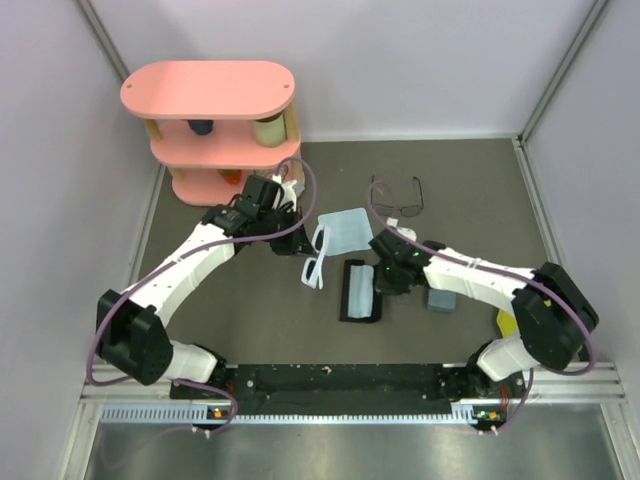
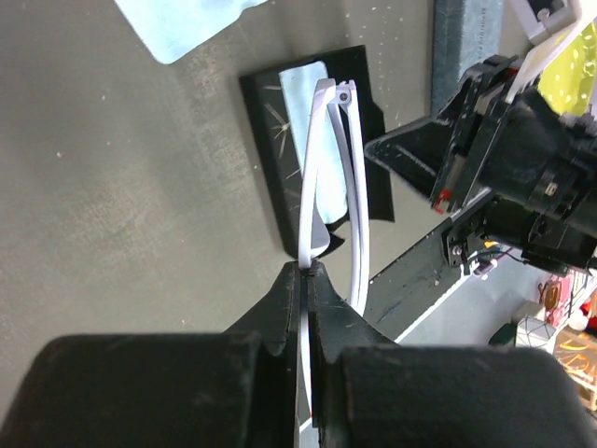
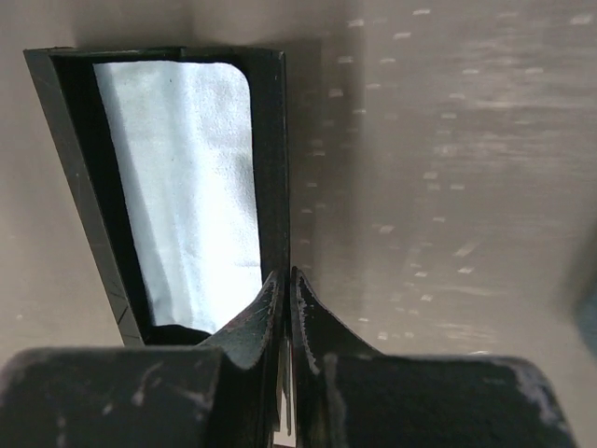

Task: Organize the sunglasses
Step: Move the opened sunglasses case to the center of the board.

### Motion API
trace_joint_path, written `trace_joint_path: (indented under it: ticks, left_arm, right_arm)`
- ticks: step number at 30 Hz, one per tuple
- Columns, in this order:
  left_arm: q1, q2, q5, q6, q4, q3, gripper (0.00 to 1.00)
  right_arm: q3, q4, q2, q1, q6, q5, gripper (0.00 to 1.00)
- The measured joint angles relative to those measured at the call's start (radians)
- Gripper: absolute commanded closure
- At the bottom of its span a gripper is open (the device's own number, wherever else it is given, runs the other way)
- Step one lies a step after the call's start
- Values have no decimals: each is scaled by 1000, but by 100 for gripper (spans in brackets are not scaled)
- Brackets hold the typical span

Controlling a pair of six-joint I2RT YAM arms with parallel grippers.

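Note:
The white-framed sunglasses (image 1: 315, 256) (image 2: 328, 168) hang folded in the air to the left of the open black case (image 1: 362, 291) (image 2: 276, 131). My left gripper (image 1: 298, 240) (image 2: 311, 271) is shut on the bridge of the white frame. My right gripper (image 1: 386, 279) (image 3: 287, 275) is shut on the right wall of the black case (image 3: 271, 140), which has a light blue cloth (image 3: 187, 177) lying inside. The thin wire-framed sunglasses (image 1: 398, 197) lie unfolded on the table behind the right arm, untouched.
A second light blue cloth (image 1: 347, 228) (image 2: 187, 23) lies just behind the case. A grey-blue case (image 1: 440, 298) (image 2: 466, 37) sits right of my right gripper, with a yellow object (image 1: 507, 322) beyond it. A pink three-tier shelf (image 1: 215, 120) stands at the back left.

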Motion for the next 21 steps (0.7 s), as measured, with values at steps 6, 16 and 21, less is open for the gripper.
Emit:
trace_joint_path:
  ticks: [6, 16, 21]
  left_arm:
    - [-12, -6, -89, -74, -36, -32, 100]
    - [-112, 8, -222, -183, -72, -35, 100]
    - [-206, 81, -294, -226, -84, -17, 100]
  right_arm:
    - [87, 56, 129, 86, 77, -15, 87]
    - [107, 76, 132, 114, 119, 16, 39]
    - [104, 61, 11, 106, 110, 46, 37]
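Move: The right fingers are shut on the right-hand rim of the open black sunglasses case, whose middle is about 5 cm to their left, level fore and aft and some 2 cm lower. From that hand the loose blue cloth lies about 16 cm ahead and 10 cm left, the grey case about 3 cm ahead and 16 cm right. From the left hand, still holding the white sunglasses high, the black case is some 13 cm right, 5 cm back and 15 cm below. The right hand keeps its pinch on the case's right rim and drags the case quickly left over the table, the hand travelling about 6 cm almost level; there it stops, spreads its fingers well open to let go of the rim, and lifts clear by about 4 cm, edging slightly forward. Meanwhile the left hand, fingers still shut on the sunglasses, sinks about 5 cm and draws back 3 cm, swaying a little left and then right towards the case while its fingers tip to point more steeply down. ##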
